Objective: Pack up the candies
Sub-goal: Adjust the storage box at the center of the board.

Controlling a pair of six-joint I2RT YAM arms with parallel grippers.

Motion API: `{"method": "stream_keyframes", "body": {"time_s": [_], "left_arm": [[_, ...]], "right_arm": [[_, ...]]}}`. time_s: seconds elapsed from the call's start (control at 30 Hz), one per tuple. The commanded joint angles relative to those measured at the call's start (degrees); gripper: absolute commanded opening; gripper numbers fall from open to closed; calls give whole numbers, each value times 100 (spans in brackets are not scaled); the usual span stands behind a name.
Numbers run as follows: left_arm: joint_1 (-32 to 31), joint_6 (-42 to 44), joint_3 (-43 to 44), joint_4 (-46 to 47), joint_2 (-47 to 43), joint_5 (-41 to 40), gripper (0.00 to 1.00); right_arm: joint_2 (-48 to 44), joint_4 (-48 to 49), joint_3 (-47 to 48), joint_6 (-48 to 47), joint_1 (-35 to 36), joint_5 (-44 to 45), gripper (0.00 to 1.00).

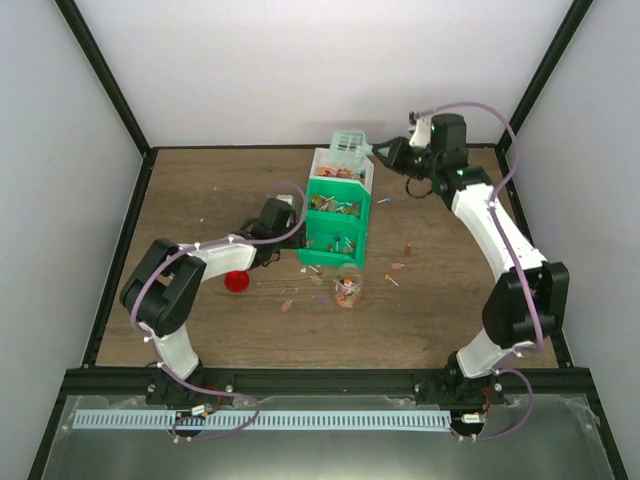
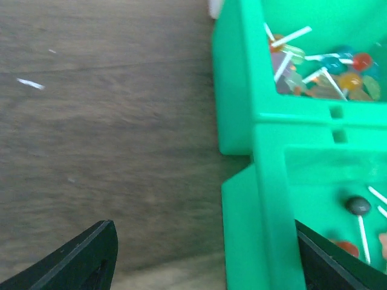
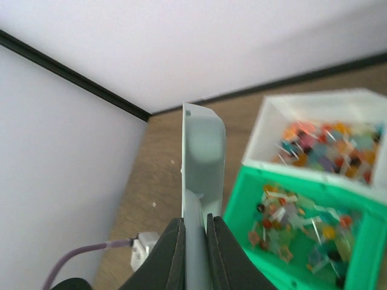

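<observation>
The candies fill a tiered green organizer [image 1: 345,225] with a white top bin [image 1: 366,172], and show in the white bin [image 3: 320,148] and the green tier below it [image 3: 296,232]. My right gripper [image 3: 195,238] is shut on the handle of a pale blue-green scoop [image 3: 203,145], which hangs over the white bin's far end [image 1: 349,147]. My left gripper [image 2: 205,266] is open low at the organizer's left side, its fingers [image 2: 91,260] wide apart with a green bin wall [image 2: 266,199] between them. More candies lie in the green tiers [image 2: 320,69].
A small clear jar [image 1: 348,289] holding candies stands in front of the organizer. A round red lid [image 1: 237,281] lies left of it. Loose candies are scattered on the wooden table [image 1: 398,268]. White walls with black frame bars enclose the table.
</observation>
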Motion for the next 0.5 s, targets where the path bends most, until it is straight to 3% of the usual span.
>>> {"method": "stream_keyframes", "body": {"time_s": [0.0,0.17,0.47], "left_arm": [[392,131,849,-1238,167,37,74],[693,84,1978,-2673,574,196,74],[1395,-185,4685,-4811,1804,603,74]], "right_arm": [[616,-626,1483,-234,-43,-447,1],[1435,-1710,2691,-66,-276,-537,1],[1294,-2446,2812,736,-396,-432,1]]}}
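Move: My open left hand straddles the left wall of the storage box's near compartment, right finger inside. The box's middle lies about 10 cm ahead and 11 cm right, its white compartment some 20 cm ahead and 13 cm right. The candy jar stands roughly 11 cm back and 13 cm right. From my right hand, holding the scoop, the box's middle is about 5 cm ahead, 7 cm left and 27 cm below. I sweep my left hand forward about 9 cm, also left and up some 5 cm each, its right finger pulling the near compartment's wall leftward before coming out over it; the fingers stay wide open and the wrist turns slightly counter-clockwise. My right hand keeps the scoop and goes forward about 5 cm, rising and sinking back, tipping down. ##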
